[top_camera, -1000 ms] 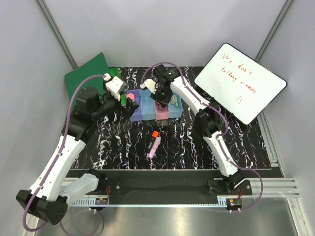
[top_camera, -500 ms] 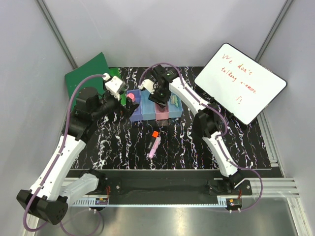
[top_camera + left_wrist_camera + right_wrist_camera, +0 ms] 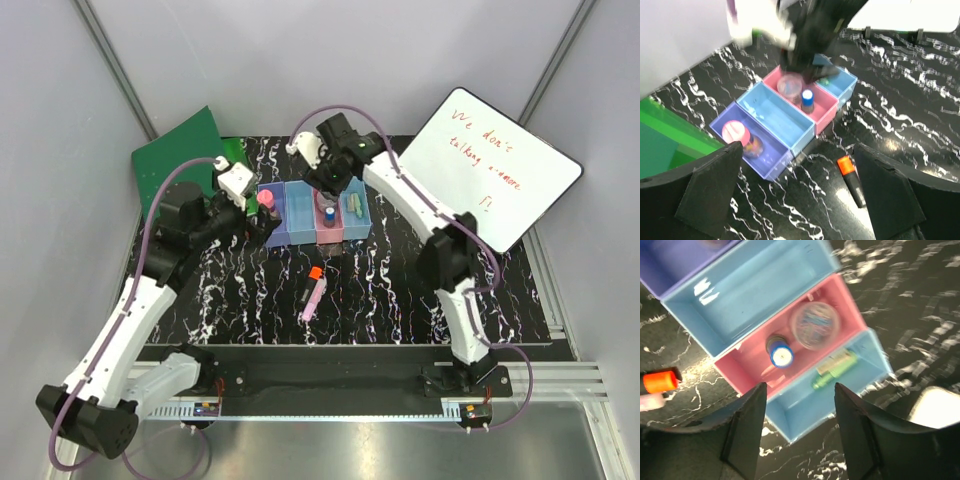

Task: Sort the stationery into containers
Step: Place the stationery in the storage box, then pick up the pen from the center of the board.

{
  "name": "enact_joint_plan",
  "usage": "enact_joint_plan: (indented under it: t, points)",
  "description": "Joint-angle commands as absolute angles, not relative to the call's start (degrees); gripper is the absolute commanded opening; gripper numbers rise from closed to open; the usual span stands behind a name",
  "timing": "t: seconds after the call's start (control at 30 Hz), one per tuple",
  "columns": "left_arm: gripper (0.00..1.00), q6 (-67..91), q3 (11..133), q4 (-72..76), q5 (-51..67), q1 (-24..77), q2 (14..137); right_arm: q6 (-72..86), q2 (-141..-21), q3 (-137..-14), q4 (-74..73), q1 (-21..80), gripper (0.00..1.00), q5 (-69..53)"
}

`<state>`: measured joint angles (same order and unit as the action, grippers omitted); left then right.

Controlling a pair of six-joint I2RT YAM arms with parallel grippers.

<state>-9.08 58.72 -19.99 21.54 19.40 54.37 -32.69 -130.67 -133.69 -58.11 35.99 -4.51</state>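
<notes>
Four joined bins stand in a row: purple-blue (image 3: pixel 278 232), light blue (image 3: pixel 302 215), pink (image 3: pixel 330 235), light blue (image 3: pixel 358 228). The purple-blue bin (image 3: pixel 777 162) holds a pink-capped piece (image 3: pixel 735 132). The pink bin (image 3: pixel 740 371) holds a round grey piece (image 3: pixel 815 324) and a blue-capped piece (image 3: pixel 781 354). A green highlighter (image 3: pixel 835 369) lies in the end bin. An orange-capped marker (image 3: pixel 315 272) and a pink marker (image 3: pixel 311 300) lie on the table in front. My right gripper (image 3: pixel 802 435) hangs open and empty above the pink bin. My left gripper (image 3: pixel 800 200) is open and empty, near the purple-blue bin.
A whiteboard with red writing (image 3: pixel 490 170) leans at the right. A green folder (image 3: pixel 180 150) lies at the back left. The middle light blue bin (image 3: pixel 750 295) holds nothing. The table is black with white veins.
My right gripper has lifted up and back from the pink bin, and the blue-capped piece now shows inside it. My left gripper has shifted slightly.
</notes>
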Motion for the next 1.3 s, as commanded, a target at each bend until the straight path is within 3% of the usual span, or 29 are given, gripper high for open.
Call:
enact_joint_plan:
  t: [0.0, 0.23, 0.33, 0.6, 0.87, 1.27]
  points:
    - [0.99, -11.2, 57.0, -22.6, 21.5, 19.4, 56.7, -26.5, -116.5, -124.3, -50.2, 35.2, 0.65, 1.4]
    - [0.99, -11.1, 59.8, -30.1, 11.4, 25.4, 67.3, -29.0, -96.8, -101.6, -43.5, 33.8, 0.66, 6.1]
    - [0.99, -8.3, 61.5, -31.8, 9.1, 29.4, 70.6, -30.0, -92.0, -98.4, -42.6, 33.5, 0.66, 7.2]
    - [0.99, -1.0, 61.3, -32.9, 8.2, 33.8, 79.3, -29.2, -85.8, -97.9, -42.4, 33.4, 0.63, 8.1]
    - [0.98, 5.0, 64.1, -33.2, 12.7, 35.4, 89.7, -28.0, -84.4, -97.4, -42.2, 33.4, 0.62, 7.7]
    - [0.95, 7.6, 71.1, -34.8, 10.2, 38.5, 102.4, -26.0, -83.6, -96.9, -41.8, 33.4, 0.6, 5.8]
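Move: The black marker with the orange cap lies far below the left hand, about 30 cm down, some 7 cm back and 6 cm to its right. The pink marker lies alongside, 10 cm back and 8 cm right of that hand. The box's pink compartment, with the tub and blue-capped bottle, is about 10 cm ahead and 11 cm right. From the right hand, the black marker is roughly 20 cm back, 3 cm left and 17 cm below. Down and to the right, the left hand sinks about 25 cm towards the black and pink markers, its open fingers tipping steeply downward by some 50 degrees. Meanwhile the empty right hand climbs away from the pink compartment, up, right and back, clearing the space before it stops. ##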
